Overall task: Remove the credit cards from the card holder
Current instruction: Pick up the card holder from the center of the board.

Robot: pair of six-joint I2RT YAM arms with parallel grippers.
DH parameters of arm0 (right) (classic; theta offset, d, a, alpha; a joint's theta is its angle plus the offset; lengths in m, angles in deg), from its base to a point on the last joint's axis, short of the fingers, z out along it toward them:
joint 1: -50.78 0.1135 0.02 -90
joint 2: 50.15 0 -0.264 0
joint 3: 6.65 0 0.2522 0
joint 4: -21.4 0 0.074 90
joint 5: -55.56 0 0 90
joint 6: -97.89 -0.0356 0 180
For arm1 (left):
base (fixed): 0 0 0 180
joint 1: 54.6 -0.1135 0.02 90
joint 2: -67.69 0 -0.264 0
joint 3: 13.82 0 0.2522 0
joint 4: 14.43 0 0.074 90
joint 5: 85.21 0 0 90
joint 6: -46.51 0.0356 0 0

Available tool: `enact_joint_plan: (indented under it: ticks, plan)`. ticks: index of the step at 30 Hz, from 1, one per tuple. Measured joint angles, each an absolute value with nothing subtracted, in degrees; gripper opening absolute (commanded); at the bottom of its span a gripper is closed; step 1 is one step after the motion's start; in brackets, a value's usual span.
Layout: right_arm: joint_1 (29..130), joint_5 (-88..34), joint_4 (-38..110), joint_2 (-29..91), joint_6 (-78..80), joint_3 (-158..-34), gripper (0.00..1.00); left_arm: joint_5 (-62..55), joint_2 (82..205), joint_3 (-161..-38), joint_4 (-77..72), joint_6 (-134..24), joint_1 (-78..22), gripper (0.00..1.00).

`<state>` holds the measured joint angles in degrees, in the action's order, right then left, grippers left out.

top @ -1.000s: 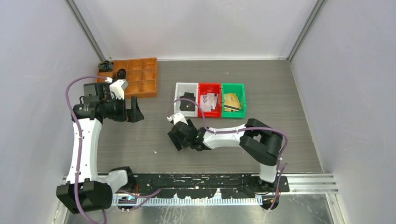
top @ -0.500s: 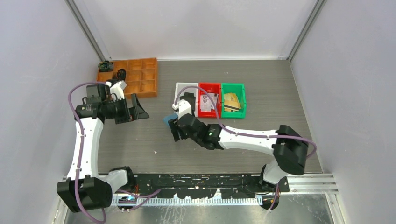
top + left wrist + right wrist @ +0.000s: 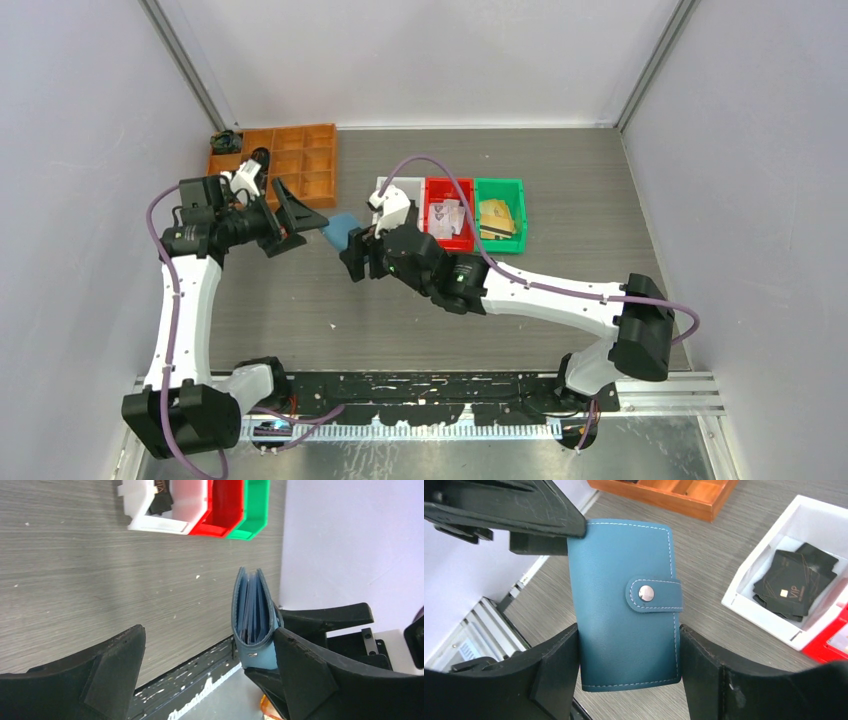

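The teal-blue card holder [image 3: 624, 625] hangs in the air, its snap tab fastened, with my right gripper [image 3: 626, 640] shut across its width. From above, the card holder [image 3: 341, 230] sits left of the bins, just beyond my right gripper [image 3: 357, 250]. My left gripper [image 3: 207, 635] is open wide, and the card holder [image 3: 252, 615] stands edge-on between its fingers, close against one finger [image 3: 305, 665]. Pale blue leaves show between the covers. The credit cards inside cannot be made out.
A white bin [image 3: 385, 185] holds black cards [image 3: 794, 580]; red [image 3: 449, 183] and green [image 3: 500, 183] bins beside it hold more cards. A wooden compartment tray [image 3: 295, 165] stands at the far left. The rail of the arm bases [image 3: 430, 385] runs along the near edge.
My right arm has lifted the card holder off the table and carried it left and farther away, up to the left gripper. The left gripper has swung toward it, still open.
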<state>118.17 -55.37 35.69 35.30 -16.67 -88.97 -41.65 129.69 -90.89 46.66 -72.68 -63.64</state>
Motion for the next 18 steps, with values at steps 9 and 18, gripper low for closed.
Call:
enact_joint_plan:
  ticks: [9,18]
  plan:
    - [119.05,-53.49,35.58,37.25,-17.04,-93.67,0.71,-45.15,127.30,-90.12,42.09,-79.57,-63.64,0.82]
    - [120.12,-53.16,35.67,40.94,-17.06,-96.75,0.71,-47.00,127.30,-89.86,40.58,-82.89,-63.61,0.45]
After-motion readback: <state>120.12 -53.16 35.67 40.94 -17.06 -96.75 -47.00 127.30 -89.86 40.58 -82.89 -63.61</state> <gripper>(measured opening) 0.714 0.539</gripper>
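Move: About 6 cm to the right of the wide-open left gripper, nearly level and a touch nearer the base, is the card holder. The right hand already pinches it, with its middle some 2 cm ahead and 2 cm left of that hand point; the left gripper is about 8 cm left and 3 cm ahead of the right hand. From the right hand, 24 cm down, the white tray is 20 cm ahead and 6 cm right, the red tray 20 cm ahead and 18 cm right. Carrying the card holder about 4 cm left towards the left gripper, the right hand keeps its pinch and rises some 2 cm. The left hand meanwhile lifts about 3 cm, eases slightly right, rolls its left side down a little and, in the second half, closes its fingers to roughly half open around the holder's free end; whether they touch it can't be told. ##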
